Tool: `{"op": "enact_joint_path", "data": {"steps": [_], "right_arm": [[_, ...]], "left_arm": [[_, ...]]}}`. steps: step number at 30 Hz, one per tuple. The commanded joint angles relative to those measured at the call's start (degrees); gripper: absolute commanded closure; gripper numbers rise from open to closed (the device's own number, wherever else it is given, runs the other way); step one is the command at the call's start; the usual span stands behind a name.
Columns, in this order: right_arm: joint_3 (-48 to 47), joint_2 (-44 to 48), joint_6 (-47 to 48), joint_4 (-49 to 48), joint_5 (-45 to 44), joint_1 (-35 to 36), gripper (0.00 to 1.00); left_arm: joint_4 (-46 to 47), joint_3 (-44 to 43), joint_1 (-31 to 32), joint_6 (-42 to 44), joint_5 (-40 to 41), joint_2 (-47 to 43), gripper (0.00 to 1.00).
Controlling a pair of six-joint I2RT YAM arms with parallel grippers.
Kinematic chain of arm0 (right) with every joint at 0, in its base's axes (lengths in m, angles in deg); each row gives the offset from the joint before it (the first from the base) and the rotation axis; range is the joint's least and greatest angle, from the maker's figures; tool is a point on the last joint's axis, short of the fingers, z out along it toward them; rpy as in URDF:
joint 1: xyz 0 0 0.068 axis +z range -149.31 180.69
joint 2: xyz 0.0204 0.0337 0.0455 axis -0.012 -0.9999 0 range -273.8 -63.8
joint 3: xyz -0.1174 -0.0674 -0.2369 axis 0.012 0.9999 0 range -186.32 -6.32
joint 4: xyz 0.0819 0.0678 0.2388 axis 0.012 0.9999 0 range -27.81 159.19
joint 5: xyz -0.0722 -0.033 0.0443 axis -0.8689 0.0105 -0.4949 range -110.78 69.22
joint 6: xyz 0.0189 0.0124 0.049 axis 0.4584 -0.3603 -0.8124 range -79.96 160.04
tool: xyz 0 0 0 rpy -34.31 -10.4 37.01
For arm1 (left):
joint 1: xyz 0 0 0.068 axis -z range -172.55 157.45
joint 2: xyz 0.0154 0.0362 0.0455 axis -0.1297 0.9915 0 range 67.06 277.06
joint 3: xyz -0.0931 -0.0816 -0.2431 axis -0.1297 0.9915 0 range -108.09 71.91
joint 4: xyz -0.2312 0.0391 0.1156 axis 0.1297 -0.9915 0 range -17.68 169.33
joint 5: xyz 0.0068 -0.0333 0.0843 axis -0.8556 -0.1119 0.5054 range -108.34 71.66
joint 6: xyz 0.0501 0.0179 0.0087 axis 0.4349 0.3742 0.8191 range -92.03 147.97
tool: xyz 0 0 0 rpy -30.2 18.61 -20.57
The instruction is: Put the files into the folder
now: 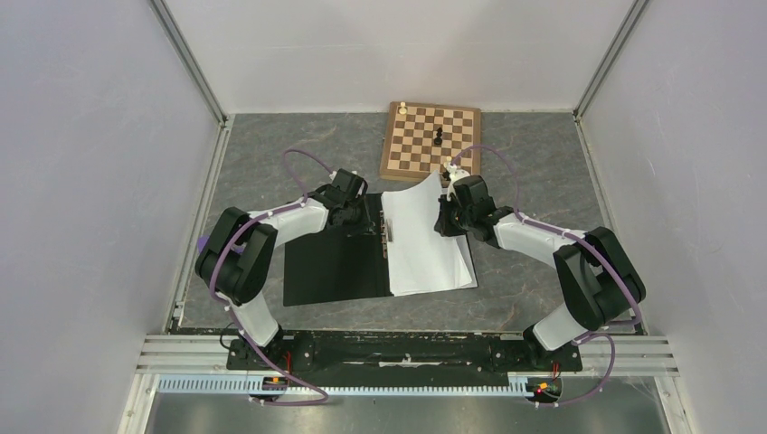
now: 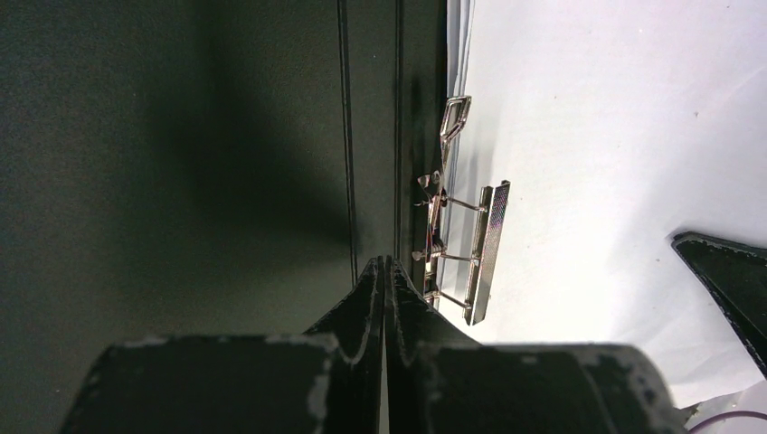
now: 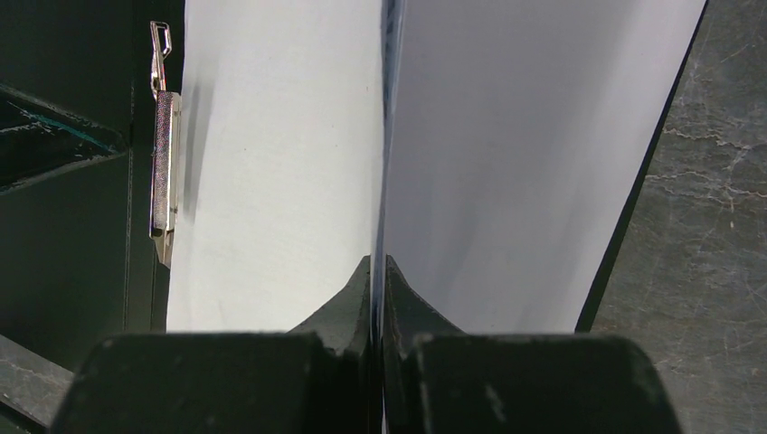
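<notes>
The folder (image 1: 330,267) lies open on the table, black inside up, with its metal spine clip (image 1: 389,231) at the middle. The white files (image 1: 425,249) lie on its right half. Their far right corner curls upward. My right gripper (image 1: 445,217) is shut on that raised edge; in the right wrist view the sheets (image 3: 271,181) run up between its tips (image 3: 378,260). My left gripper (image 1: 366,215) is shut near the middle of the spine, tips (image 2: 387,262) against the black inside (image 2: 181,181) beside the clip (image 2: 479,249). Nothing shows between its fingers.
A wooden chessboard (image 1: 430,137) with a few pieces stands just behind the folder and my right gripper. A small purple object (image 1: 201,244) shows at the left, mostly hidden by my left arm. White walls close in the table on three sides.
</notes>
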Motion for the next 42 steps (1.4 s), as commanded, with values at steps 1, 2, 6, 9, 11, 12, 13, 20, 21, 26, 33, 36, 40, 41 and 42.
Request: {"op": "enact_joint_path", "data": {"steps": [1,2,6,9,11,12,13,20,21,26,33,36,40,41,42], "right_arm": [[-0.3,0.4,-0.7,-2.0,-0.9,0.3,0.93],[-0.2,0.5,-0.7,-2.0,-1.1,0.4,0.87],[-0.4,1.2,-0.4,-2.0,-1.8,0.3,0.61],[-1.2,1.9,0.0,-0.3,-3.4,0.3,0.44],[-1.6,2.3,0.5,0.9,-4.5,0.3,0.35],[-1.8,2.4,0.7,1.5,-5.4,0.3,0.31],[-2.1,2.6,0.9,2.4,-5.7,0.3,0.28],[-2.0,4.9,2.7,6.0,-12.0,-0.3,0.12],[-1.8,5.1,2.9,6.1,-11.9,-0.7,0.11],[0.3,6.1,3.1,5.3,-10.2,-3.4,0.09],[1.6,6.8,3.4,3.6,-8.0,-4.7,0.09],[2.0,7.1,3.3,3.2,-7.6,-4.9,0.09],[3.4,7.4,2.7,1.9,-7.5,-5.2,0.09],[3.8,7.4,2.5,1.6,-7.3,-5.4,0.1],[4.1,7.2,2.3,1.4,-7.1,-5.4,0.1]], "left_arm": [[1.7,-1.7,0.4,-1.8,-1.0,0.3,0.98],[1.7,-1.8,0.4,-1.8,-1.0,0.3,0.98],[1.3,-2.3,0.4,-1.5,-1.1,0.4,0.98],[0.6,-2.8,0.4,-1.0,-1.0,0.3,0.98],[0.3,-3.0,0.4,-0.6,-0.9,0.2,0.98],[0.0,-3.1,0.4,-0.5,-0.8,0.2,0.98],[-0.2,-3.3,0.4,-0.3,-0.7,0.2,0.98],[-1.8,-4.6,0.3,0.9,0.2,0.5,0.98],[-2.0,-4.9,0.3,1.0,0.4,0.6,0.98],[-3.3,-6.7,0.3,2.2,0.9,2.4,0.98],[-3.9,-9.4,0.3,3.5,1.2,6.2,0.98],[-4.6,-11.1,0.4,3.8,1.1,8.1,0.98],[-5.0,-12.0,0.8,3.8,0.9,9.3,0.98],[-5.0,-12.0,0.8,3.9,0.8,9.5,0.98],[-5.0,-12.1,1.0,3.8,0.8,9.7,0.98]]}}
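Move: The right hand grips a raised sheet; the middle of the folder's paper stack, where it belongs, lies about 3 cm to its left, 3 cm back and 3 cm below. The clip is some 13 cm to the right hand's left and 3 cm ahead, and the chessboard is 26 cm ahead and 3 cm left. From the left hand, the clip is roughly 3 cm right and 1 cm ahead, slightly below, and the stack's middle is 15 cm right and 1 cm back. Rightwards about 6 cm, almost level, the right hand draws off towards the stack's outer edge, its fingers opening wide first to let go of the sheet while the wrist turns some 10 degrees. The left hand, fingers still shut, rises a little, then dips as it works about 2.5 cm forward and slightly right beside the clip, towards its far lever. ##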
